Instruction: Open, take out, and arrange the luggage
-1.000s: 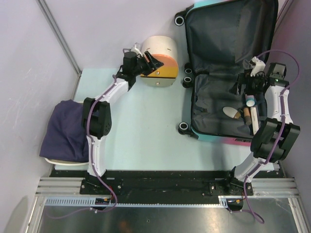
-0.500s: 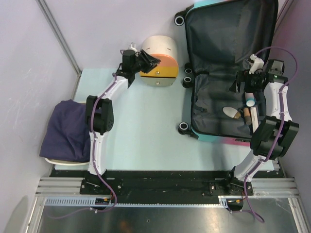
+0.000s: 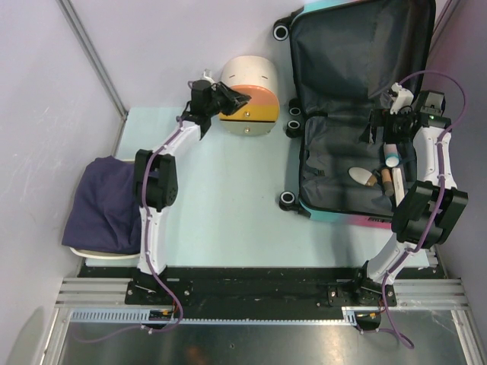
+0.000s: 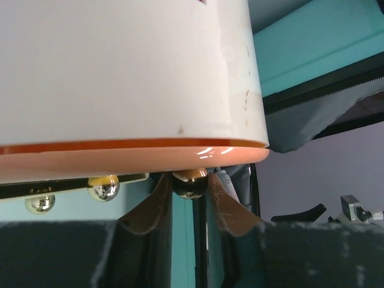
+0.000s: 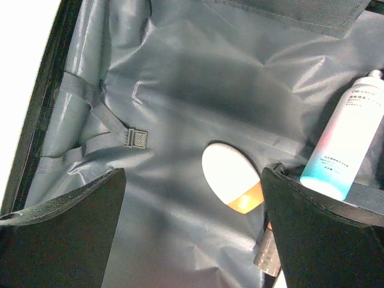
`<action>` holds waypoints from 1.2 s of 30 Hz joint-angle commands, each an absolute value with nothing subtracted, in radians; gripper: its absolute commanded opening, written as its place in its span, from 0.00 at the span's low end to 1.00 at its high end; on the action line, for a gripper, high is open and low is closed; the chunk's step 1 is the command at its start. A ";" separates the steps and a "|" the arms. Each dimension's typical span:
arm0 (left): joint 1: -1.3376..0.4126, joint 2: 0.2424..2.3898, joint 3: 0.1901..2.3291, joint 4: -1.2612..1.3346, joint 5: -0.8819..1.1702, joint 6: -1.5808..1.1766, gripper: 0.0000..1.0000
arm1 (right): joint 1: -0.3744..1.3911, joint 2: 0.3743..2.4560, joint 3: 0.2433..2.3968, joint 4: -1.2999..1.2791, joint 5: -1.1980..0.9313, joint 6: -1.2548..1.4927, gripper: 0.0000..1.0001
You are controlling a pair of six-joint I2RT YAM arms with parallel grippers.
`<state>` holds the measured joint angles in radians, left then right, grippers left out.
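Note:
The luggage [image 3: 342, 53] lies open at the back right, its dark grey lining up and a teal edge [image 3: 335, 216] at the front. In its lower half lie a white-and-orange oval case [image 5: 231, 174], a white-to-teal bottle [image 5: 345, 144] and a brown tube [image 5: 269, 255]. My right gripper [image 5: 193, 174] hangs open over the lining, just behind the oval case [image 3: 361, 176]. My left gripper [image 3: 242, 99] is at the cream cylindrical box [image 3: 249, 76]. In the left wrist view its fingers [image 4: 157, 198] press both sides of a gold knob [image 4: 191, 183] under the orange drawer front.
A dark blue cloth [image 3: 103, 201] is heaped over a white tray at the table's left edge. Black suitcase wheels [image 3: 294, 122] stick out toward the box. A grey strap with a buckle [image 5: 137, 138] lies across the lining. Two more gold knobs [image 4: 103, 188] sit left of the gripped one.
My left gripper moved in to the drawer front and its fingers closed around the gold knob. The right gripper shifted slightly toward the back, still open.

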<state>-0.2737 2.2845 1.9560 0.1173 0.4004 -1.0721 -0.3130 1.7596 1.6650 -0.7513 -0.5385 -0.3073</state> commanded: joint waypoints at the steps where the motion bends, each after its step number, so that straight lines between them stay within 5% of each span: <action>1: -0.279 2.189 1.863 0.156 0.428 -1.095 0.05 | -0.307 1.764 1.704 -0.761 -0.554 -0.311 1.00; 17: -0.327 1.942 1.487 0.225 0.405 -1.121 0.04 | -0.334 1.763 1.697 -0.825 -0.629 -0.411 1.00; 19: -0.327 1.937 1.476 0.229 0.385 -1.117 0.23 | -0.336 1.759 1.695 -0.830 -0.634 -0.413 1.00; 20: -0.327 1.936 1.477 0.229 0.385 -1.115 0.44 | -0.339 1.759 1.692 -0.828 -0.635 -0.413 1.00; 21: -0.327 1.936 1.486 0.229 0.379 -1.108 0.77 | -0.341 1.759 1.689 -0.828 -0.635 -0.413 1.00; 23: -0.327 1.934 1.497 0.229 0.382 -1.094 0.99 | -0.342 1.758 1.689 -0.828 -0.643 -0.408 1.00; 28: -0.302 1.905 1.473 0.229 0.408 -0.994 1.00 | -0.334 1.755 1.697 -0.836 -0.627 -0.432 1.00; 36: -0.239 1.780 1.373 0.183 0.483 -0.607 1.00 | -0.233 1.812 1.686 -1.098 -0.412 -0.866 1.00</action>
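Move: The left fingers are already shut on the knob of the top orange drawer. The drawer cabinet's middle lies about 9 cm ahead of that hand and some 4 cm lower. The yellow drawer's knob is straight below, about 6 cm down, and the suitcase's nearest wheels are some 16 cm to the right, level fore and aft, 12 cm lower. From the idle right hand, the top knob lies about 16 cm ahead and 38 cm left, at about the same height. The left hand pulls the top drawer's knob back about 9 cm and lets go; right hand eases back. ##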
